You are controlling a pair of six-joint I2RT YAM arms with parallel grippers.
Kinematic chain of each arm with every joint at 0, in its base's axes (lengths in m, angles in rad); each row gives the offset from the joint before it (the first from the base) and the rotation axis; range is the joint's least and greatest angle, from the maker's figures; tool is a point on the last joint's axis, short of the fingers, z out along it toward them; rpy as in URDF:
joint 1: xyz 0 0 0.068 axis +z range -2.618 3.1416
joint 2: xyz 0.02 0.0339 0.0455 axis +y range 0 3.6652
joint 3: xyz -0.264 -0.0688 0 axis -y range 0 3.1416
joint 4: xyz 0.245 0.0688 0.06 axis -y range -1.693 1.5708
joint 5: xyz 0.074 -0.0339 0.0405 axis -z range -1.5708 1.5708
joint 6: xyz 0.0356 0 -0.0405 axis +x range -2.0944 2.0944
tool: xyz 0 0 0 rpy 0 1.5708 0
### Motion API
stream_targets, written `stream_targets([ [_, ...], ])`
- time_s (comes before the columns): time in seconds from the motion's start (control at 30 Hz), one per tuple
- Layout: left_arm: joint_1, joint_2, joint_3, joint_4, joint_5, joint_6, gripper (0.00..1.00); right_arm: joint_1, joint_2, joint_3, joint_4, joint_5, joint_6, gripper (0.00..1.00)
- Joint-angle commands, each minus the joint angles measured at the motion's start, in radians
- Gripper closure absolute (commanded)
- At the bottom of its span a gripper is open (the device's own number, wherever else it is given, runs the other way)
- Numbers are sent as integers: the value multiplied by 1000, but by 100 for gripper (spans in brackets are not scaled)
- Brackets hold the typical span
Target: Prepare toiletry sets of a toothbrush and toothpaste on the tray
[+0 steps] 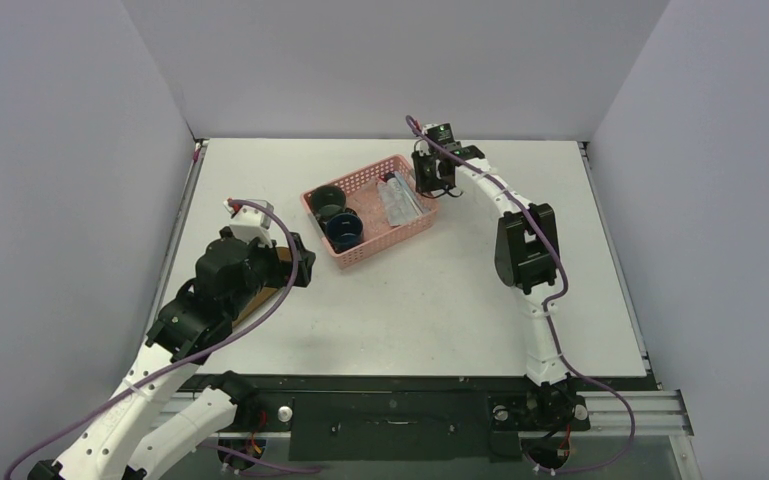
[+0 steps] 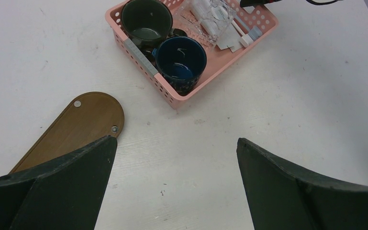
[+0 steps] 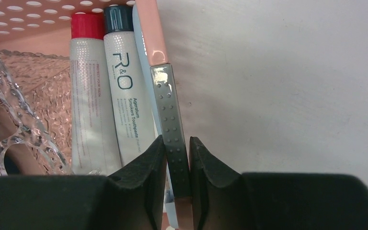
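Two white toothpaste tubes, one red-capped (image 3: 88, 96) and one dark-capped (image 3: 129, 100), lie in the pink basket (image 1: 360, 178). A thin pale blue toothbrush handle (image 3: 146, 91) runs just inside the basket's right rim (image 3: 152, 33). My right gripper (image 3: 178, 141) (image 1: 432, 185) is shut on that rim at a grey dotted strip (image 3: 170, 110), one finger inside and one outside. The brown oval tray (image 2: 83, 124) lies on the table to the basket's left. My left gripper (image 2: 177, 141) hangs open and empty above the table beside the tray's rounded end.
The basket also holds a dark green mug (image 2: 146, 19), a blue mug (image 2: 181, 60) and a clear textured glass holder (image 3: 14, 110). White table (image 3: 292, 96) lies right of the basket. Grey walls enclose the back and sides.
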Motion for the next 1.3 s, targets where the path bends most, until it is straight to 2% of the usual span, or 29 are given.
stream_targets([
  [0.0,6,0,5,29,-1,9,4,-7,-58,-41,15,62,3,100],
  [0.43,8,-1,5,30,4,6,4,-24,-235,-372,197,162,173,100],
  [0.73,8,-2,3,28,4,5,4,-42,-344,-533,272,239,244,100],
  [0.9,8,1,3,28,2,5,4,-64,-361,-555,293,232,259,100],
  [1.27,8,13,5,23,-5,5,4,-92,-338,-478,247,199,229,100],
])
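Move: Just inside the right hand's grip on the pink basket's grey end handle, the basket's middle lies about 13 cm to the left and 8 cm back, some 4 cm lower. The toothpaste tubes lie inside, about 5 cm left and 5 cm back of this hand; the blue mug is roughly 19 cm left and 13 cm back, the dark green mug 23 cm left and 5 cm back. From the left hand, the basket's middle is about 21 cm ahead, 13 cm right and 21 cm below. Dragging the pink basket by its grey end handle, the right hand keeps its pinch and goes about 5 cm to its right and 5 cm back at nearly constant height. It then carries on some 2.5 cm rightward, easing slightly forward, having turned about 20 degrees clockwise altogether. ##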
